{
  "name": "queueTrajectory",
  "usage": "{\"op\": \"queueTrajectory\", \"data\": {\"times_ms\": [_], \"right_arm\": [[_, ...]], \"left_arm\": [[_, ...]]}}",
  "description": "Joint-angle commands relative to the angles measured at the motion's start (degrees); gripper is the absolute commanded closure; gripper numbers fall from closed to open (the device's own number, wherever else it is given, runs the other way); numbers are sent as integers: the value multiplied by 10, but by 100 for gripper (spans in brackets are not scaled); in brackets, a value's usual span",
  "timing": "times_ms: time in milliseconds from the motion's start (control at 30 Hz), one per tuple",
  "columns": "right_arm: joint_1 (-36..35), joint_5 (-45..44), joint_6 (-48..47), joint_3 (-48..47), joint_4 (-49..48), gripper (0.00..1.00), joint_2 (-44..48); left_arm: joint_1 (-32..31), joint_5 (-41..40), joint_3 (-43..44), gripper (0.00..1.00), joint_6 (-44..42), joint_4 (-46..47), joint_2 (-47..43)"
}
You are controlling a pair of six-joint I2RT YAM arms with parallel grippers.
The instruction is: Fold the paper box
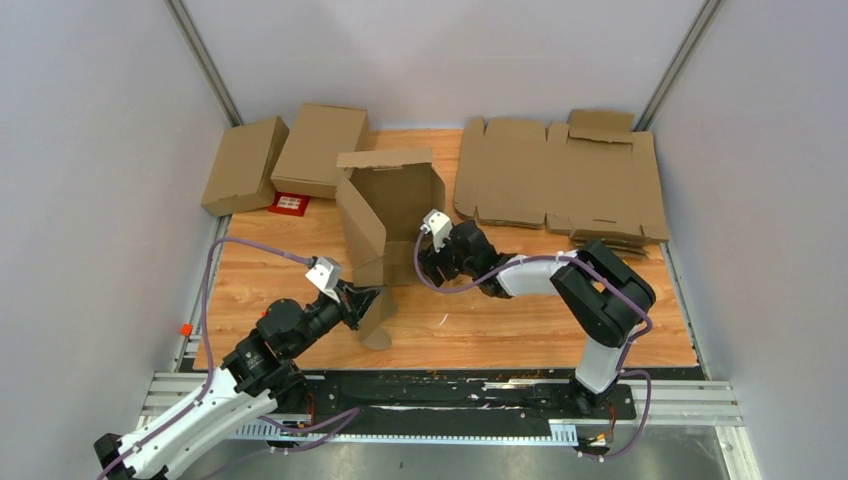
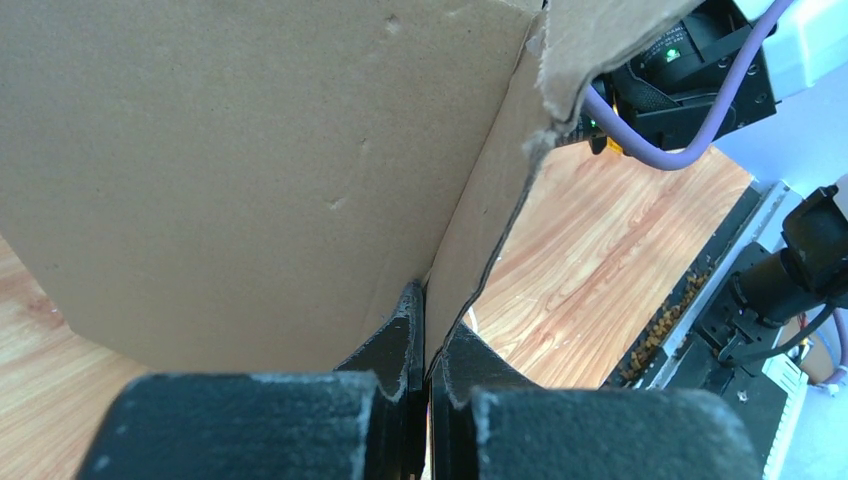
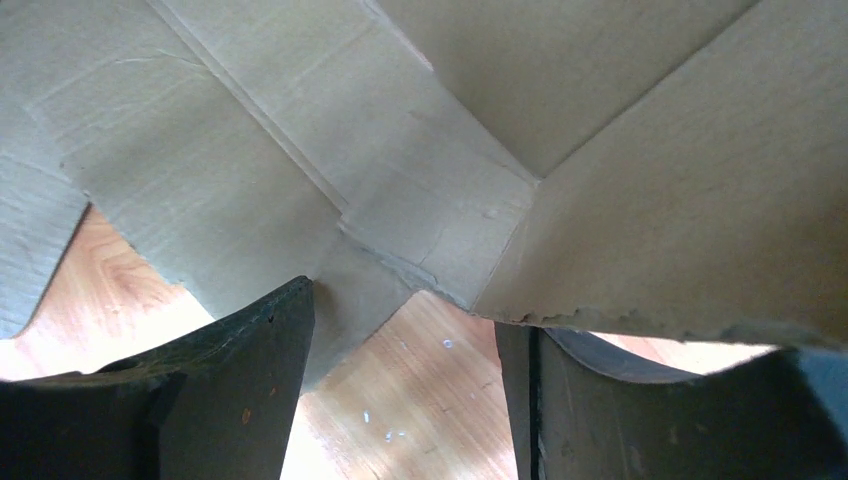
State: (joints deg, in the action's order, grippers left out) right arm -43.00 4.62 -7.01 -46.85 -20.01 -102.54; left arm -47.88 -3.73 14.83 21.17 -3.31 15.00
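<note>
The paper box (image 1: 385,205) stands half-formed in the middle of the wooden table, its open mouth facing up and forward and loose flaps hanging at its lower front. My left gripper (image 1: 366,300) is shut on the edge of a lower flap. In the left wrist view the thin cardboard (image 2: 250,170) runs down between the closed fingers (image 2: 400,345). My right gripper (image 1: 426,256) sits at the box's lower right side. Its jaws (image 3: 405,322) stand apart over bare wood, with the box's creased flaps (image 3: 430,215) just ahead and one flap edge lying over the right finger (image 3: 600,400).
Two folded brown boxes (image 1: 245,165) (image 1: 320,148) lie at the back left, with a small red card (image 1: 290,204) beside them. A wide stack of flat notched cardboard sheets (image 1: 560,180) fills the back right. Grey walls close in on both sides.
</note>
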Motion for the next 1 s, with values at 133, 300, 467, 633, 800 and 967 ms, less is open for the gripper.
{"op": "queueTrajectory", "data": {"times_ms": [133,300,467,633,800,967], "right_arm": [[-4,47,33,-34,-20,28,17],[-4,71,48,-46,-24,20,7],[-3,101,41,-27,-42,0,13],[12,174,43,-22,-58,0,9],[16,221,24,-13,-70,0,4],[15,234,-17,-20,-35,0,-1]], "left_arm": [[1,25,1,100,35,-35,19],[1,34,5,100,35,-34,32],[1,47,6,100,36,-33,35],[1,52,6,100,36,-32,33],[1,66,11,100,33,-33,36],[1,65,14,100,31,-42,32]]}}
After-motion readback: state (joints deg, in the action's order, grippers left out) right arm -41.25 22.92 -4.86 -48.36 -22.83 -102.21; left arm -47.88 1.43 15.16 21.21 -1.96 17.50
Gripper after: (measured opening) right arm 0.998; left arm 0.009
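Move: The right hand, unheld fingers part-open, has the paper box's lower near-right corner right at its tips, about 3 cm ahead and 1 cm left at nearly its own height. The box's middle is some 12 cm ahead, 7 cm left and 5 cm up; the flat cardboard stack lies about 28 cm ahead and 27 cm right. From the left hand, already pinching a panel edge, that corner is roughly 15 cm ahead, 9 cm right and 17 cm below. One right finger stays close against the box's near-right corner, seeming to push the wall along as the hand goes left and up, then eases left and back, about 5 cm in all. Its fingers spread fully, and the wrist rolls and turns counter-clockwise by some 10 to 15 degrees. The left hand keeps its pinch on the panel, drifting about 1.5 cm right and back. ##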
